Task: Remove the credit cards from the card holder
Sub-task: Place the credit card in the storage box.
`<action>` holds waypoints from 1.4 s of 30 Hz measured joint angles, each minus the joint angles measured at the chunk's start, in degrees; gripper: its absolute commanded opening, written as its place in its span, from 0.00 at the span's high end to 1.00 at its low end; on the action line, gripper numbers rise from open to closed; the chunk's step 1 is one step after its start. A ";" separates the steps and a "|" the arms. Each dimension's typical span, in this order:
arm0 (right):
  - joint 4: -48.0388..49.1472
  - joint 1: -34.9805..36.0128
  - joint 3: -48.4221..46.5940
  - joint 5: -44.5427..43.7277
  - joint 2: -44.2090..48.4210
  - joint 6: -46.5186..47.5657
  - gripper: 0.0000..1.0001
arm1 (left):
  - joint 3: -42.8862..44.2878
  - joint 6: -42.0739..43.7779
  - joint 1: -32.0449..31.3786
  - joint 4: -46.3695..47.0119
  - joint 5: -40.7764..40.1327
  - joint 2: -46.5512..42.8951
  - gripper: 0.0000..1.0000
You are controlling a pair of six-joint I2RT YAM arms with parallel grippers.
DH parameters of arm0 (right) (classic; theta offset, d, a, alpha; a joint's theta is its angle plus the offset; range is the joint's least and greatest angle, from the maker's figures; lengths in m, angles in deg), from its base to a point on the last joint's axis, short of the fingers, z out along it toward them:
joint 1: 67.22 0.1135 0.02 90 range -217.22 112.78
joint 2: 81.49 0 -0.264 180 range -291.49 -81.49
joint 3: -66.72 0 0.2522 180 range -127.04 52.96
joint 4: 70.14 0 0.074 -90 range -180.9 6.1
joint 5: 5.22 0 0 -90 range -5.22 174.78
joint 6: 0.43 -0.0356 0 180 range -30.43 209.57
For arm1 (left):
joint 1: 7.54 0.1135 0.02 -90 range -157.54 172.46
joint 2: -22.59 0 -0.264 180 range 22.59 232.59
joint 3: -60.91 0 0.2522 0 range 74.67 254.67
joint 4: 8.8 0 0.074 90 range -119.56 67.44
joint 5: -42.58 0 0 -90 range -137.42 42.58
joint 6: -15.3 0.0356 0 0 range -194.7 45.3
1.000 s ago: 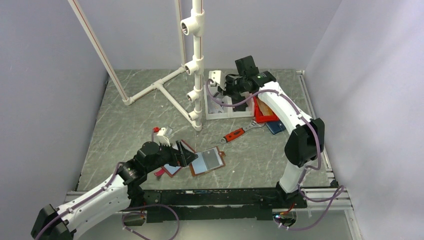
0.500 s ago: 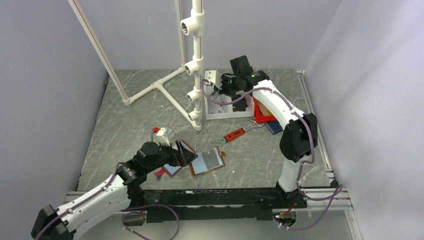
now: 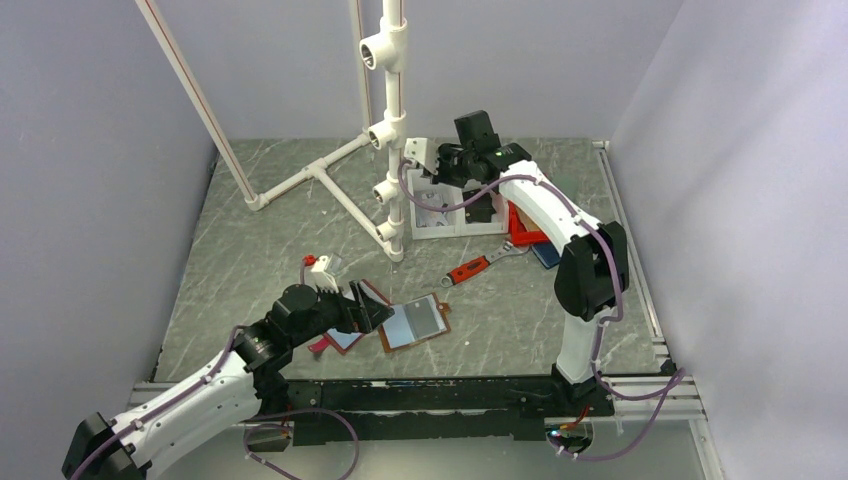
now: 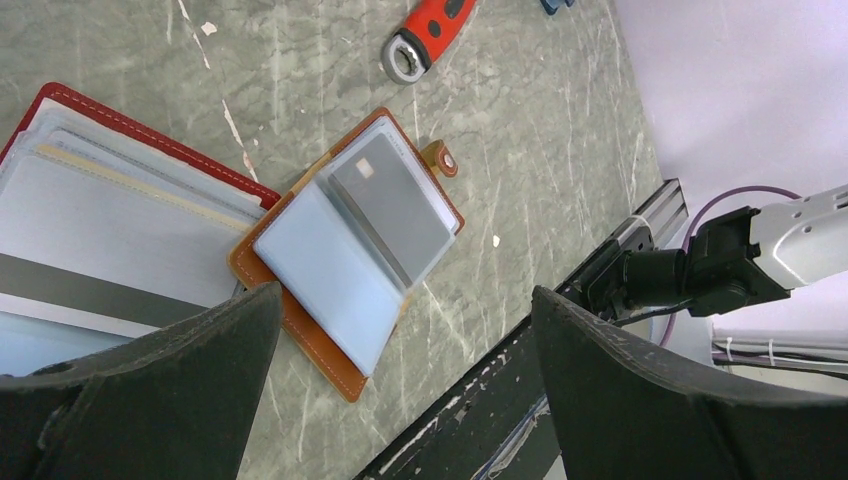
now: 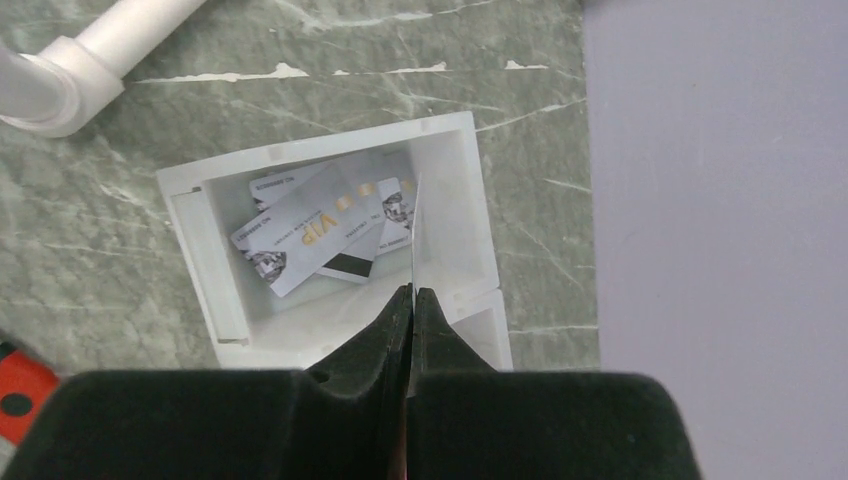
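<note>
The brown card holder (image 3: 415, 322) lies open on the table, clear sleeves up, a grey card (image 4: 390, 205) in its right-hand sleeve. My left gripper (image 3: 372, 310) is open just left of it; in the left wrist view the fingers straddle the holder's (image 4: 350, 250) near corner without touching, gripper (image 4: 405, 295). My right gripper (image 3: 432, 165) is shut on a thin card (image 5: 413, 235) seen edge-on, held over the white box (image 3: 440, 232). In the right wrist view the gripper (image 5: 412, 292) is above the box (image 5: 450, 150), where several cards (image 5: 320, 230) lie.
A red-edged wallet with sleeves (image 4: 100, 200) lies under my left gripper. A red-handled wrench (image 3: 470, 268) lies between holder and box. A white pipe frame (image 3: 395, 120) stands just left of the box. Red (image 3: 525, 235) and blue (image 3: 550, 255) items lie right of the box.
My right arm has swung left, carrying the card over the white box. The left arm and the card holder have not moved.
</note>
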State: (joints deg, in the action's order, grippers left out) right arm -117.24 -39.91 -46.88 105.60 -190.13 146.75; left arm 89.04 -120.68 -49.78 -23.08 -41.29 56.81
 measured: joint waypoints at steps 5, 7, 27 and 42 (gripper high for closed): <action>2.60 0.00 1.03 -1.03 -0.42 -0.22 1.00 | 0.00 0.00 0.00 -0.22 0.00 0.13 0.01; 3.67 -0.02 1.81 -1.29 -0.55 -0.46 1.00 | 0.00 0.00 0.00 -0.26 0.00 0.17 0.01; 19.85 -0.11 12.39 -5.90 -3.96 -8.20 0.98 | -0.07 -0.37 0.00 -0.11 0.04 1.20 0.00; 19.30 0.22 18.49 -4.28 -4.72 -8.81 0.62 | -0.11 -0.52 0.00 0.15 0.07 1.14 0.01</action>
State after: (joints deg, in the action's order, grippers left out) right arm -97.94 -39.69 -28.38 101.31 -194.85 137.95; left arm 88.93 -121.20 -49.78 -22.92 -41.23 57.95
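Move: My right hand, the credit card pinched upright in its shut fingers, hangs about 18 cm above the storage box's left compartment, whose middle is some 5 cm ahead and 1 cm to the left. The black-card compartment lies about 9 cm right and 5 cm ahead of my hand; the wrench is about 9 cm right and 9 cm back. From my left hand the left compartment is roughly 30 cm ahead, 10 cm right and 11 cm below. I lower my right hand about 12 cm towards the left compartment of the storage box, easing some 3 cm forward on the way and turning the wrist about 10 degrees clockwise. Low over the box I part the fingers to over a third open, letting go of the credit card, and draw back about 4 cm while still sinking. ##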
